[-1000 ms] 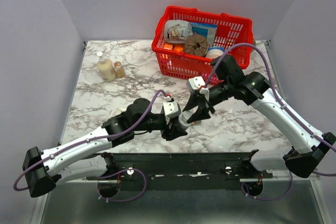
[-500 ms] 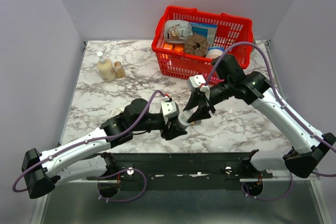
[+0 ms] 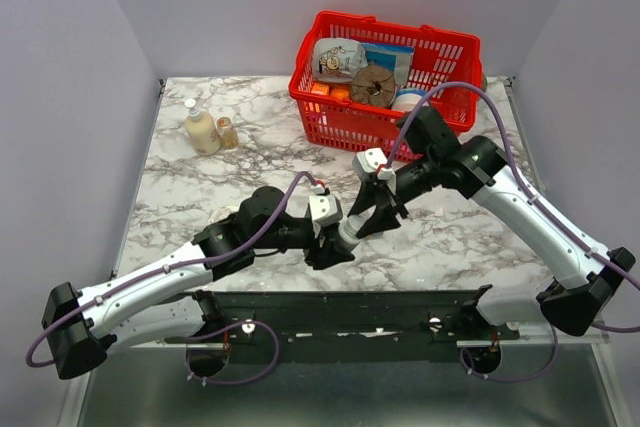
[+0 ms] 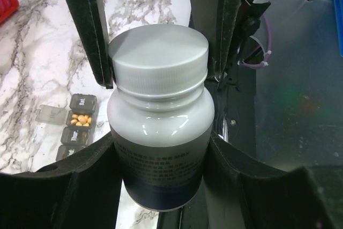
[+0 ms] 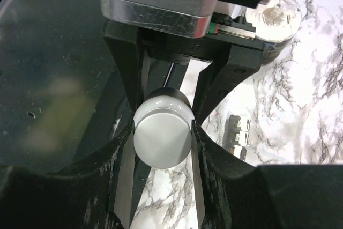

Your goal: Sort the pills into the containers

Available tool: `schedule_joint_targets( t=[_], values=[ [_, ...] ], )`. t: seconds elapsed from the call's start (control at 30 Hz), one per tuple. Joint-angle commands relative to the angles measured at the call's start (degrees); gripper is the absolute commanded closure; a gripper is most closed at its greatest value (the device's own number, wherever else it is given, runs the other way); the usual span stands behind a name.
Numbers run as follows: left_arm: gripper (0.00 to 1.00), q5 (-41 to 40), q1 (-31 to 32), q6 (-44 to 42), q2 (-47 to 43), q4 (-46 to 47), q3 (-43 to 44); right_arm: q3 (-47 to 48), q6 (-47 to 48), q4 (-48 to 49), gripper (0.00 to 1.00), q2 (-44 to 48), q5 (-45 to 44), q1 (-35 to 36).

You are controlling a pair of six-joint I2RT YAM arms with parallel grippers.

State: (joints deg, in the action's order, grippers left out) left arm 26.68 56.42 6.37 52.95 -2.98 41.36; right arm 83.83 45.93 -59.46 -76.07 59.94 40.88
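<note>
A white pill bottle (image 4: 161,132) with a grey-white screw cap (image 5: 162,138) hangs above the table's front edge. My left gripper (image 4: 163,172) is shut on the bottle's body. My right gripper (image 5: 162,156) is shut on the cap, its fingers (image 4: 88,30) pressing the cap from both sides. In the top view the two grippers meet at the bottle (image 3: 350,230). The containers (image 4: 71,132), a dark strip of small compartments, lie on the marble below and to the left. Yellow pills (image 4: 81,119) fill one compartment. The containers (image 5: 237,138) also show in the right wrist view.
A red mesh basket (image 3: 440,59) full of items stands at the back right. Two small bottles (image 3: 203,131) stand at the back left. A round shiny object (image 5: 274,14) sits beyond the containers. A dark metal rail (image 3: 350,309) runs along the near edge.
The right arm has barely moved with its gripper still on the cap. The left arm and the bottle have barely moved.
</note>
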Motion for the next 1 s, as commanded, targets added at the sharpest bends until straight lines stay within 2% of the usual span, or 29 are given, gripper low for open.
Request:
schedule_joint_targets(
  t=[0.0,0.17,0.3,0.47,0.6,0.7,0.8,0.97],
  values=[
    [1.0,5.74,-2.98,2.94,-0.39,8.6,2.58,-2.44,6.96,-5.84,0.69,-0.48,0.87,2.09],
    [1.0,8.92,-5.09,5.93,-0.39,11.59,2.49,-3.76,7.51,-4.53,0.69,-0.21,0.18,3.59],
    [1.0,7.52,-5.36,5.67,-0.48,11.68,3.11,-3.68,1.12,-1.37,0.69,-1.26,-0.17,3.85],
    [1.0,-0.21,-5.36,1.99,-2.75,11.24,2.85,-5.08,-5.66,2.32,0.7,-1.89,1.66,3.85],
    [1.0,-8.38,-5.01,-1.88,-3.82,11.51,2.84,-9.2,-20.13,9.61,0.71,-1.27,-0.7,3.94],
    [1.0,-14.45,-4.04,-6.54,-3.12,9.75,3.81,-11.32,-26.31,12.79,0.71,-1.36,-2.81,3.85],
    [1.0,-18.39,-3.34,-12.25,-1.98,7.47,4.78,-12.9,-30.01,14.55,0.71,-2.15,-4.22,3.85],
    [1.0,-22.89,-2.72,-15.07,-1.36,6.23,5.39,-13.08,-33.18,16.74,0.72,-3.2,-12.29,3.85]
  ],
)
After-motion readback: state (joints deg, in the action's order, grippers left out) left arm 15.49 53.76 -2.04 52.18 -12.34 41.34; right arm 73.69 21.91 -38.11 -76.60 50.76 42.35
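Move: Between the hands is the pill bottle, its body in the left fingers and its white cap in the right. From the left hand the cap is about 4 cm right, 2 cm ahead and 2 cm up; from the right hand the bottle body is some 4 cm left, 2 cm back and 2 cm down. From the left hand the pill organizer lies roughly 12 cm ahead, 4 cm right and 20 cm below, and the round tin about 11 cm ahead, 25 cm left and 18 cm below. Twisting the bottle body and cap against each other, both hands keep their grips nearly in place, first turning a few degrees in the loosening sense, then reversing by some 25 degrees in the tightening sense. With that reversal the pair sweeps together forward, down and left, 3 to 4 cm each way, lowering the bottle towards the organizer. ##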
